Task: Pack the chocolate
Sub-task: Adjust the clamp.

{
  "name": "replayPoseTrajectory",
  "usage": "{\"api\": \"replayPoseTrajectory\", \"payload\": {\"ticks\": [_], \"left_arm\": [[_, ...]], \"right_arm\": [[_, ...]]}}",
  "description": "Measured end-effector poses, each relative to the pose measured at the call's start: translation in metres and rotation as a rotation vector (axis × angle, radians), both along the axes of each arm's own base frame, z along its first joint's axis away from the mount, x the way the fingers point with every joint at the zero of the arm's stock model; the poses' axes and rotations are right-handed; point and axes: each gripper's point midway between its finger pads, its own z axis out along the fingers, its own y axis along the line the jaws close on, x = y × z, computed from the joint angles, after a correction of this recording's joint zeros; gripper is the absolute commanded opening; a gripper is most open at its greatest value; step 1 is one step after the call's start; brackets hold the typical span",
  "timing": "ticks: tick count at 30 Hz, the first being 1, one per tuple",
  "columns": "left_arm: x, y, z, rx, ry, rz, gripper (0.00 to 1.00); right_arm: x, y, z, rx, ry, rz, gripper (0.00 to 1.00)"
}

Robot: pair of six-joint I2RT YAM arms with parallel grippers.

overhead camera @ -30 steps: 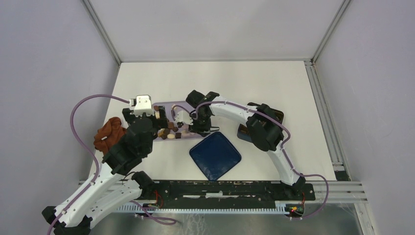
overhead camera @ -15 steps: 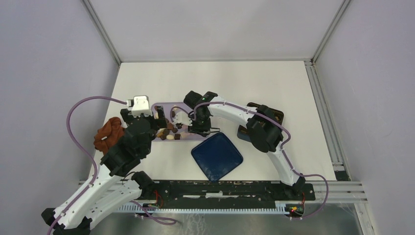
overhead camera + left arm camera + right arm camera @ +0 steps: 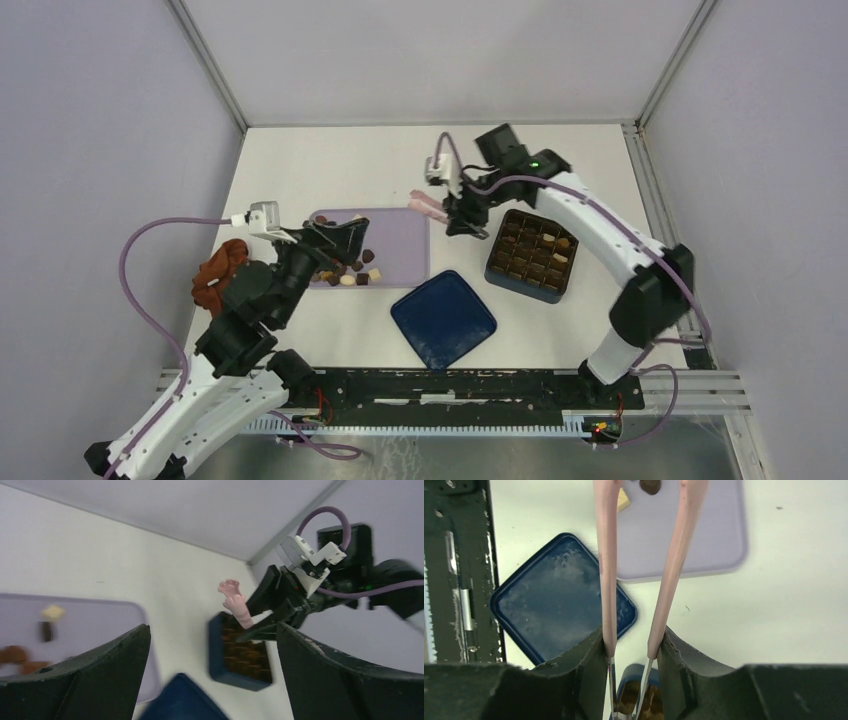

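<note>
Several small brown and cream pieces of chocolate (image 3: 347, 272) lie on the left part of a lavender tray (image 3: 398, 250). More pieces fill cells of the dark blue box (image 3: 533, 254). My right gripper (image 3: 460, 213) hovers just left of the box's far corner, shut on the pink tongs (image 3: 427, 205). In the right wrist view the tongs' two arms (image 3: 607, 555) run up out of frame between my fingers (image 3: 631, 642); their tips are hidden. My left gripper (image 3: 342, 240) stands open over the tray's left side, nothing between its fingers (image 3: 212, 630); it looks toward the tongs (image 3: 235, 602) and box (image 3: 242, 652).
The blue lid (image 3: 443, 318) lies upside down in front, between tray and box. A reddish-brown cloth (image 3: 220, 275) is bunched left of the tray under my left arm. Grey walls close in three sides.
My right arm has swung from over the tray back and right to the box's far-left corner, carrying the tongs and uncovering the box. My left gripper has turned rightward.
</note>
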Motion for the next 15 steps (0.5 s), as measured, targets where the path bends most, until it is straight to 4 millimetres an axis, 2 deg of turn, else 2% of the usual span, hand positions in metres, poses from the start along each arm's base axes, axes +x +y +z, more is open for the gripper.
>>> {"api": "replayPoseTrajectory", "payload": {"ticks": [3, 6, 8, 11, 12, 13, 15], "left_arm": [[-0.006, -0.036, 0.011, -0.245, -0.034, -0.153, 1.00], [-0.003, -0.078, -0.005, -0.362, 0.027, -0.281, 1.00], [-0.007, -0.112, -0.013, -0.369, 0.073, -0.357, 1.00], [-0.024, -0.163, -0.024, -0.321, 0.138, -0.443, 1.00], [-0.021, -0.172, -0.022, -0.309, 0.141, -0.431, 1.00], [-0.030, -0.189, -0.017, -0.302, 0.147, -0.458, 1.00], [-0.025, -0.206, -0.002, -0.311, 0.137, -0.426, 1.00]], "right_arm": [[-0.004, -0.035, 0.040, 0.151, -0.035, -0.073, 0.42], [-0.013, -0.063, 0.059, 0.272, -0.065, -0.138, 0.42], [-0.023, -0.072, 0.060, 0.320, -0.064, -0.158, 0.42], [-0.036, -0.080, 0.055, 0.376, -0.040, -0.172, 0.42], [-0.038, -0.081, 0.054, 0.391, -0.030, -0.174, 0.42], [-0.038, -0.082, 0.052, 0.400, -0.023, -0.177, 0.42], [-0.038, -0.082, 0.049, 0.417, -0.010, -0.180, 0.42]]}}
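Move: The pink clamp already sits in the right hand, its middle about 4 cm left of the hand point, 3 above and 1 ahead. From the left hand the clamp is some 15 cm right, 7 ahead and 8 below; the lavender tray lies roughly 10 ahead, 4 right and 30 down. From the right hand the chocolate box is about 17 right, 1 ahead and 18 below, the blue tray 14 back, 2 left and 19 below. Still pinching the clamp, the right hand draws it about 8 cm right, with some up and back, away from the lavender tray, while its down-slanting fingers swing up some 25 degrees towards level. The left hand, wide open and empty, sweeps about 20 cm right after it, turning clockwise some 25 degrees and rolling its left side down, and comes up close to the clamp's pink end without closing. ##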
